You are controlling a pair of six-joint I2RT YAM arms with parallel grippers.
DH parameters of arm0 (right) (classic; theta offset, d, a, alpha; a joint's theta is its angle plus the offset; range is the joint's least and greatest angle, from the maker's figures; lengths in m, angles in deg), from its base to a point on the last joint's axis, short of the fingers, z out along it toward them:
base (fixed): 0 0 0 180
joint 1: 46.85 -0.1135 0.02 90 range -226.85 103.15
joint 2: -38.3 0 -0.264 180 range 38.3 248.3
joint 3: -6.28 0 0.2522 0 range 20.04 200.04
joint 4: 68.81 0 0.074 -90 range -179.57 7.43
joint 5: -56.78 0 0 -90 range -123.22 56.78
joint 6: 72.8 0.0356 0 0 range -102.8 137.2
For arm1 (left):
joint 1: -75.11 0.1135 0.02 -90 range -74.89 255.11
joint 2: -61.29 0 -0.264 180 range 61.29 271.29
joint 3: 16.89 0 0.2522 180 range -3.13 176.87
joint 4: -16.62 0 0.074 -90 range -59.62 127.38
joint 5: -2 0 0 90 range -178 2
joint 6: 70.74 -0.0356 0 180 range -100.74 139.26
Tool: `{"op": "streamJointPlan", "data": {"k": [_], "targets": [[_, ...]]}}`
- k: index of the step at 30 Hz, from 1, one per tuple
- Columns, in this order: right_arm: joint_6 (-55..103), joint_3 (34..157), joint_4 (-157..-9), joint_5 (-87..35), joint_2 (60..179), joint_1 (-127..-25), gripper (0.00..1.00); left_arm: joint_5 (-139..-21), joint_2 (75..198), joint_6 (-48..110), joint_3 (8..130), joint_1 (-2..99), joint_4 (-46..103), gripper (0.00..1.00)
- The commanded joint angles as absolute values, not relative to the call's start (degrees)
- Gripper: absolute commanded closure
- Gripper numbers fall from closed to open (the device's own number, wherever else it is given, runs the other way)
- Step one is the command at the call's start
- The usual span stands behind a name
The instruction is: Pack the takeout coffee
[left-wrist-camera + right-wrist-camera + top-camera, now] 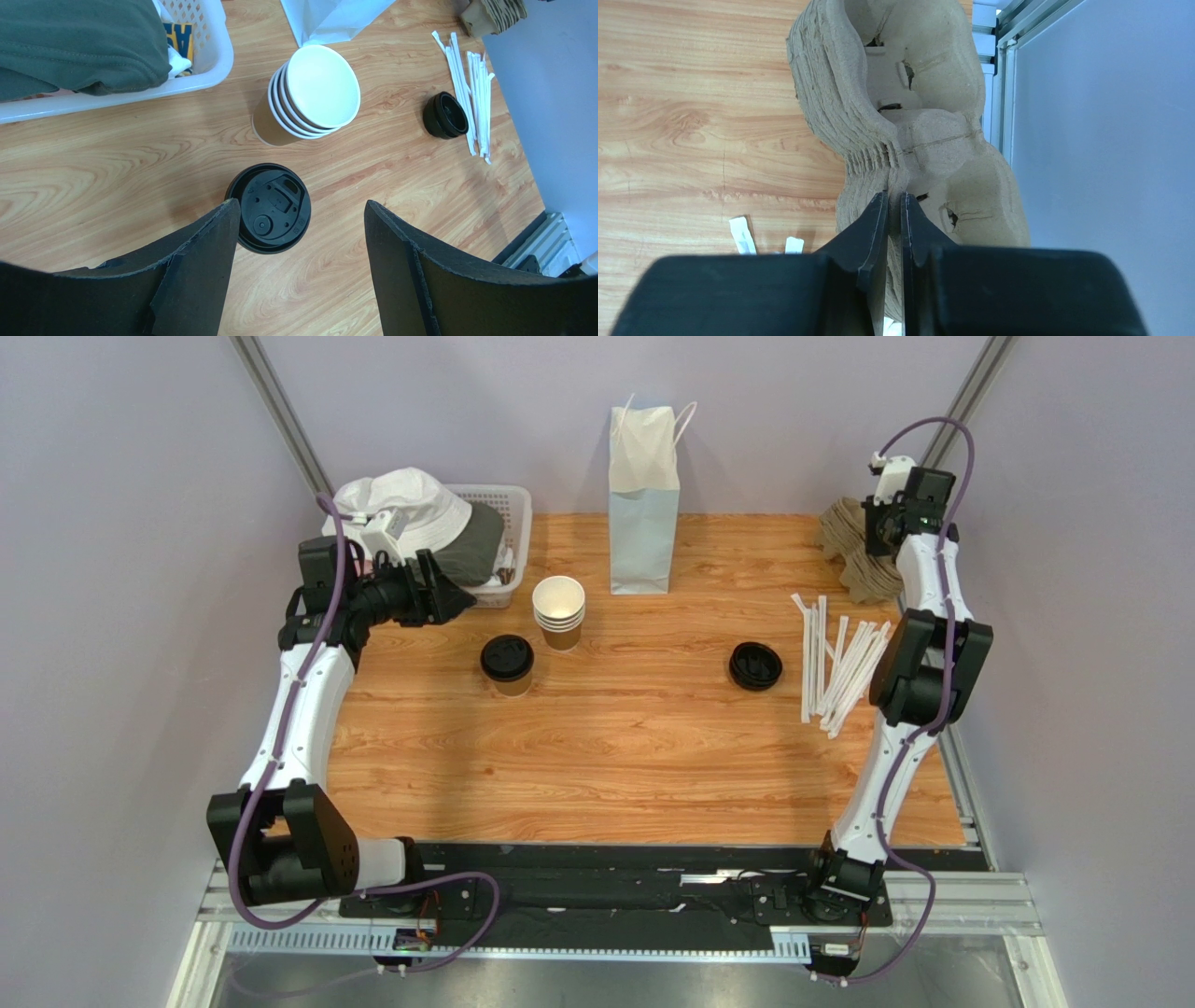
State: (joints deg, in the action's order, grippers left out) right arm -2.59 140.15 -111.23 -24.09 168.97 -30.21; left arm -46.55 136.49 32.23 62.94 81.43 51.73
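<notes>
The takeout coffee (507,662), a brown paper cup under a round black lid (269,208), stands upright on the wooden table left of centre. My left gripper (449,595) hovers above and to the left of it. In the left wrist view its jaws (300,206) are open wide, with nothing between them and the lid just beyond the left fingertip. My right gripper (881,532) is at the far right corner over a stack of brown pulp cup carriers (856,546). There the jaws (894,196) are shut on the thin edge of the top carrier (927,140).
A white paper bag (644,497) stands upright at the back centre. A stack of lidless cups (558,609) is beside the coffee. A loose black lid (756,667) and several wrapped straws (835,665) lie to the right. A white basket (512,518) with a hat sits back left.
</notes>
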Motion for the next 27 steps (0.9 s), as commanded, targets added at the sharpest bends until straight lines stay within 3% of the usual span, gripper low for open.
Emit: {"op": "streamJointPlan", "data": {"k": [1,6,27], "targets": [[-8.46,134.31,-100.42,-26.45,161.27,-32.26,1.00,-46.08,135.29,32.44,62.62,81.17,49.72,0.26],[-11.89,129.38,-97.25,-27.94,159.42,-33.40,1.00,-46.17,135.29,32.62,62.53,81.08,49.63,0.26],[-9.61,128.93,-99.09,-24.35,150.81,-33.40,1.00,-45.99,134.50,33.06,63.67,80.99,47.61,0.25]]}}
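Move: The right hand already pinches the left rim of the top cup carrier; the middle of the tilted carrier stack lies about 3 cm ahead, 2 cm left and 4 cm below it. The straws lie some 21 cm back, 9 cm left and 13 cm lower, the black lids 22 cm back, 25 cm left and 12 cm lower. From the left hand, the stack is about 24 cm ahead, 72 cm to the right and 15 cm below. Leftward first, about 3 cm with a slight rise, the right hand rolls its left side down some 10 degrees and turns a little counter-clockwise, working the pinched top cup carrier against the stack; after a brief hover it climbs to about 5 cm above where it began. The fingers keep their hold on the rim throughout, pulling that carrier away from the ones nested below. ##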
